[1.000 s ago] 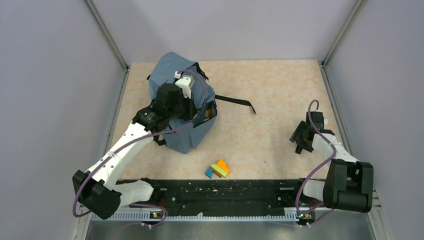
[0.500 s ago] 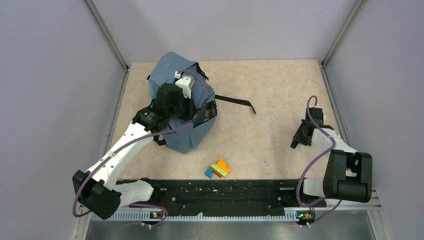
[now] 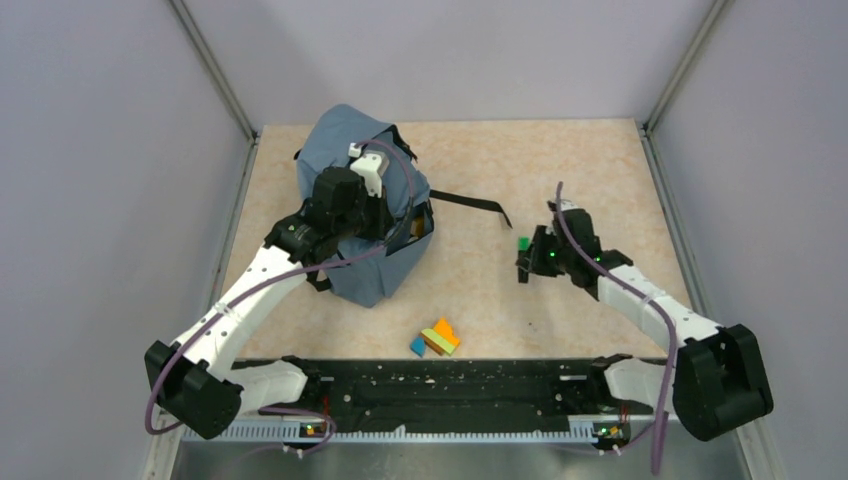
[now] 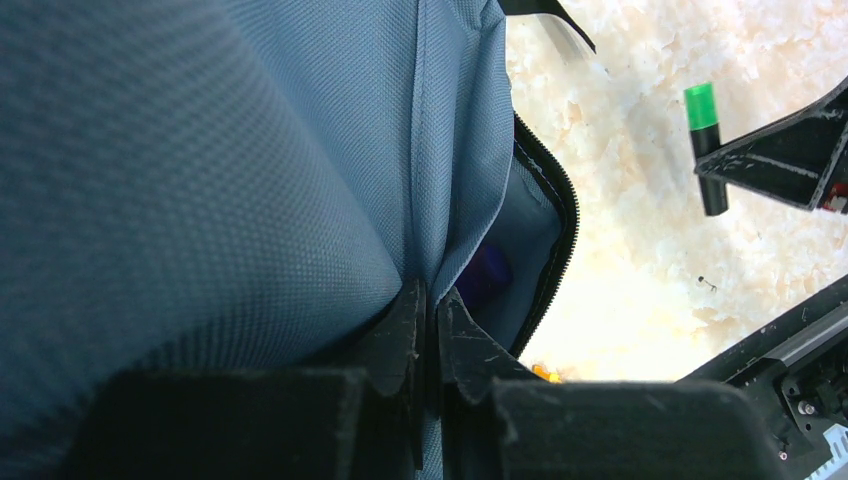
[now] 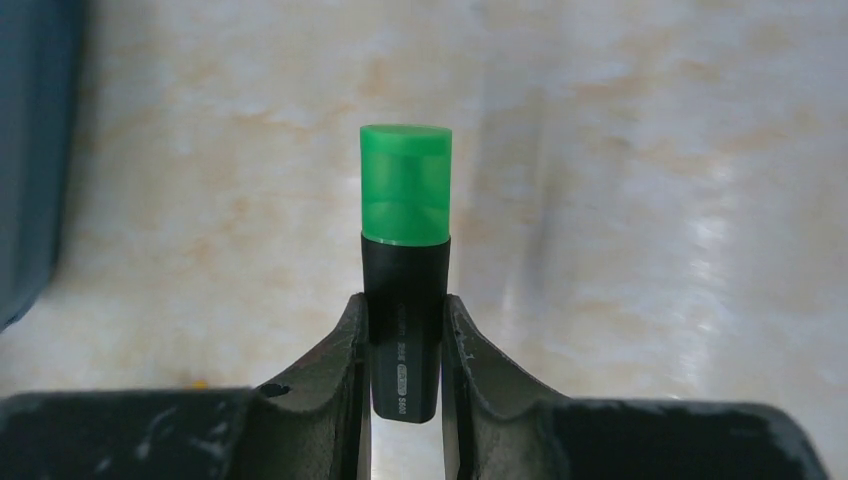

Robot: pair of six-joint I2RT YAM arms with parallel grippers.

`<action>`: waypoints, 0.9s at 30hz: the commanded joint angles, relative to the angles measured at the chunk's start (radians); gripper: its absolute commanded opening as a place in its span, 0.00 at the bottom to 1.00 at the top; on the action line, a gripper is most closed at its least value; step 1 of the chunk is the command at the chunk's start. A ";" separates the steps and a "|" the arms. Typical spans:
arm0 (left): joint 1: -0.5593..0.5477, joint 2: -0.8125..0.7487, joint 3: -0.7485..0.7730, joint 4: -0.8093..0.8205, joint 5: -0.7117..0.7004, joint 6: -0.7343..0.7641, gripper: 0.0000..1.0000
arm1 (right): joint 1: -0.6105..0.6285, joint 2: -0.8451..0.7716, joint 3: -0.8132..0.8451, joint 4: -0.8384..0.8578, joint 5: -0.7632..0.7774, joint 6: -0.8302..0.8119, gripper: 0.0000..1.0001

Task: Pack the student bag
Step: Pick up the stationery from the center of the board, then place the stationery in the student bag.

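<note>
The student bag [image 3: 345, 165], a slate-blue backpack, stands at the back left with its black zipper [image 4: 560, 230] open toward the table's middle. My left gripper [image 4: 430, 300] is shut on a fold of the bag's fabric beside the opening; it also shows from above [image 3: 400, 222]. A highlighter [image 5: 405, 250] with a green cap and black body is clamped upright in my right gripper [image 5: 405, 315]. That gripper [image 3: 527, 260] hangs over the middle of the table, right of the bag, and the highlighter's cap points toward the back.
A small pile of blue, green and orange pieces [image 3: 435, 338] lies near the front rail. A black strap [image 3: 475, 203] trails from the bag across the table. Something dark blue [image 4: 487, 272] sits inside the bag. Walls close in the left, right and back.
My right arm has swung from the right edge toward the table's middle, and its jaws have closed on the highlighter. The left arm and the bag have not moved.
</note>
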 commanded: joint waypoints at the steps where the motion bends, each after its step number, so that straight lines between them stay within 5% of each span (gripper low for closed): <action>1: 0.006 -0.043 0.016 0.099 0.004 -0.032 0.06 | 0.209 -0.017 0.116 0.200 -0.027 0.041 0.00; 11: 0.006 -0.051 0.018 0.094 -0.017 -0.026 0.06 | 0.542 0.091 0.282 0.511 -0.062 -0.074 0.00; 27: 0.007 -0.058 0.019 0.095 -0.008 -0.025 0.06 | 0.592 0.282 0.269 0.956 -0.016 -0.276 0.00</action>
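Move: The right hand already holds the marker about 7 cm over the board. The bag's open pocket lies some 24 cm to its left, 3 cm farther out and perhaps 3 cm higher. The left gripper is about 28 cm left, level in depth and 16 cm higher. The strap end lies 13 cm ahead and 2 cm left, the foam blocks 14 cm back and 17 cm left. From the left hand, the pocket is about 4 cm right, 2 cm ahead and 13 cm below. Keeping the black marker with the green cap pinched between its fingertips, the right hand sweeps fast to the left and up, some 25 cm across and 17 cm higher, towards the bag's open pocket, then slows sharply there. Meanwhile its fingers swing counter-clockwise and tip up from steeply downward to nearly level, pointing forward-left. The left hand stays put, still nearly shut on the bag's cloth. ##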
